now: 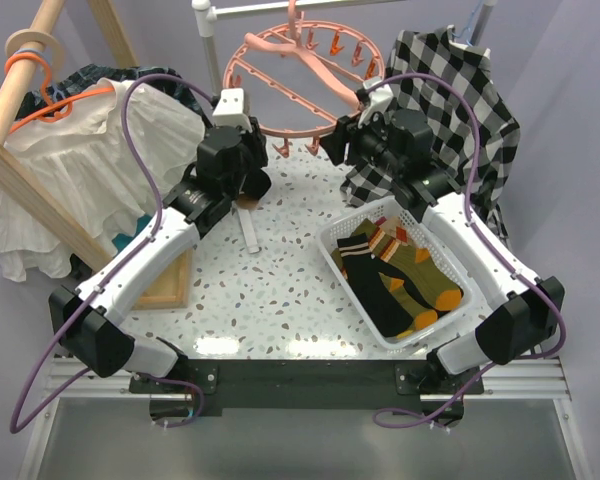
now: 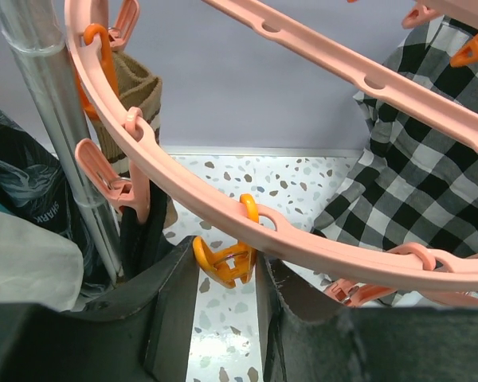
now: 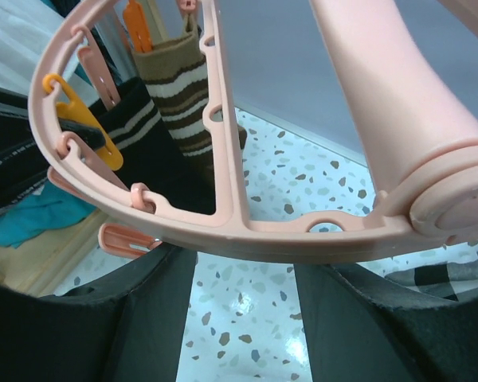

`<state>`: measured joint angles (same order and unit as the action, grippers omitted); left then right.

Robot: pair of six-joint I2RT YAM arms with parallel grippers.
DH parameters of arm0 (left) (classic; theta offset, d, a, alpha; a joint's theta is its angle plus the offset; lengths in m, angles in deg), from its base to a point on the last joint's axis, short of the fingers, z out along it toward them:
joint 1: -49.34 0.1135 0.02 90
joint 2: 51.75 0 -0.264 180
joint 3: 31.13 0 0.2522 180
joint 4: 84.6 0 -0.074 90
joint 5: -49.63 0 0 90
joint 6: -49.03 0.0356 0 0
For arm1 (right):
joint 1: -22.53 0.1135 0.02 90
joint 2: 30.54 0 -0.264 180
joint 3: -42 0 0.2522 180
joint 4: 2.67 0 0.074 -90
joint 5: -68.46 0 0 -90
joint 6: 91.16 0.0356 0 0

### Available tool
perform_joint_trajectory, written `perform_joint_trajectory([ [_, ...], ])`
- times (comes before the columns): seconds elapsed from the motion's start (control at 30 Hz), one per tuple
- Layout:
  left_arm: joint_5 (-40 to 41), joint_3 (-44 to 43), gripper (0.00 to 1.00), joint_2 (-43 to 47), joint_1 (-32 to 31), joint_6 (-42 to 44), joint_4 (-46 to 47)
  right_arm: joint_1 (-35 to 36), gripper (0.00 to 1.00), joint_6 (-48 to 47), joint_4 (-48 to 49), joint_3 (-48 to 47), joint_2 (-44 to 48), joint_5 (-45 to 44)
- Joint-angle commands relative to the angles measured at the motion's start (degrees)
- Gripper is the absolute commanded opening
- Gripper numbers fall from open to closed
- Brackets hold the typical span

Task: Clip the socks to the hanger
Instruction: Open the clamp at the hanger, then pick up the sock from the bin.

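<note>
The pink ring hanger (image 1: 292,131) hangs at the back, between both arms. In the left wrist view my left gripper (image 2: 227,256) stands under its rim (image 2: 319,247), and both fingers press an orange clip (image 2: 225,264) that dangles from it. A brown striped sock (image 3: 183,87) and a black sock (image 2: 139,239) hang from clips on the ring's left side. My right gripper (image 3: 243,267) has its jaws partly open, with the rim (image 3: 247,235) lying across its fingertips and nothing between them. More socks (image 1: 400,270), black, and olive with orange toes, lie in the white basket (image 1: 332,247).
A metal pole (image 2: 56,143) stands just left of the ring. The black-and-white checked shirt (image 1: 450,90) hangs at the back right. A white blouse (image 1: 80,160) on an orange hanger hangs from a wooden rack on the left. A wooden board (image 1: 170,285) lies under the left arm.
</note>
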<state>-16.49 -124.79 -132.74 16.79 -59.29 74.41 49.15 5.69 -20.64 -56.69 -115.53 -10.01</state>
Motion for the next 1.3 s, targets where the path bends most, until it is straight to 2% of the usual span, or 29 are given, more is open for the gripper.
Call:
perform_joint_trajectory([
  [0.0,0.1,-3.8,0.3,-0.5,-0.3,0.5,-0.3,-0.2,0.55,-0.2,2.9,0.9,2.2,-0.2],
  [0.2,-1.6,-5.0,0.15,-1.0,-0.3,0.0,-3.1,-0.2,0.55,-1.2,2.0,1.5,2.5,-0.4],
  [0.27,-2.4,-5.5,0.03,-1.1,-0.3,-0.2,-4.0,-0.2,0.55,-1.9,0.6,2.0,3.0,-0.8],
  [0.3,-2.7,-6.0,0.0,-1.3,-0.3,-0.2,-5.1,-0.2,0.55,-2.3,0.0,2.2,3.2,-1.1],
  [0.6,-6.3,-7.4,0.0,-1.4,-0.2,-1.8,-9.8,-0.2,0.56,-1.8,-7.6,11.4,8.5,-4.7],
  [0.83,-7.0,-7.9,0.0,-1.2,-0.2,-1.8,-11.7,-0.2,0.56,0.3,-13.8,24.4,13.2,-5.8],
  [0.97,-7.1,-8.4,0.0,-1.3,-0.3,-1.6,-12.0,-0.2,0.55,0.8,-14.2,28.6,12.6,-4.8],
  [1.27,-7.4,-8.9,0.0,-1.6,-0.2,-1.6,-12.6,-0.2,0.51,3.7,-13.5,29.6,4.8,-9.1],
])
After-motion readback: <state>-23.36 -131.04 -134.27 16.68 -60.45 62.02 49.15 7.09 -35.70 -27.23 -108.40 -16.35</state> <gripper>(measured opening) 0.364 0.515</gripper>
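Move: The black sock's cuff in the basket lies some 36 cm below the right hand, about 9 cm back and 4 cm right; the green striped sock is at that height, 14 cm back and 14 right of the hand. The hanger's near rim is some 2 cm ahead, straight on. The left hand already pinches the orange clamp at its fingertips, with that cuff about 20 cm right, 12 back and 34 below. Right hand sinks some 24 cm and back, tipping down, towards the black sock; left keeps pinching the clamp. ##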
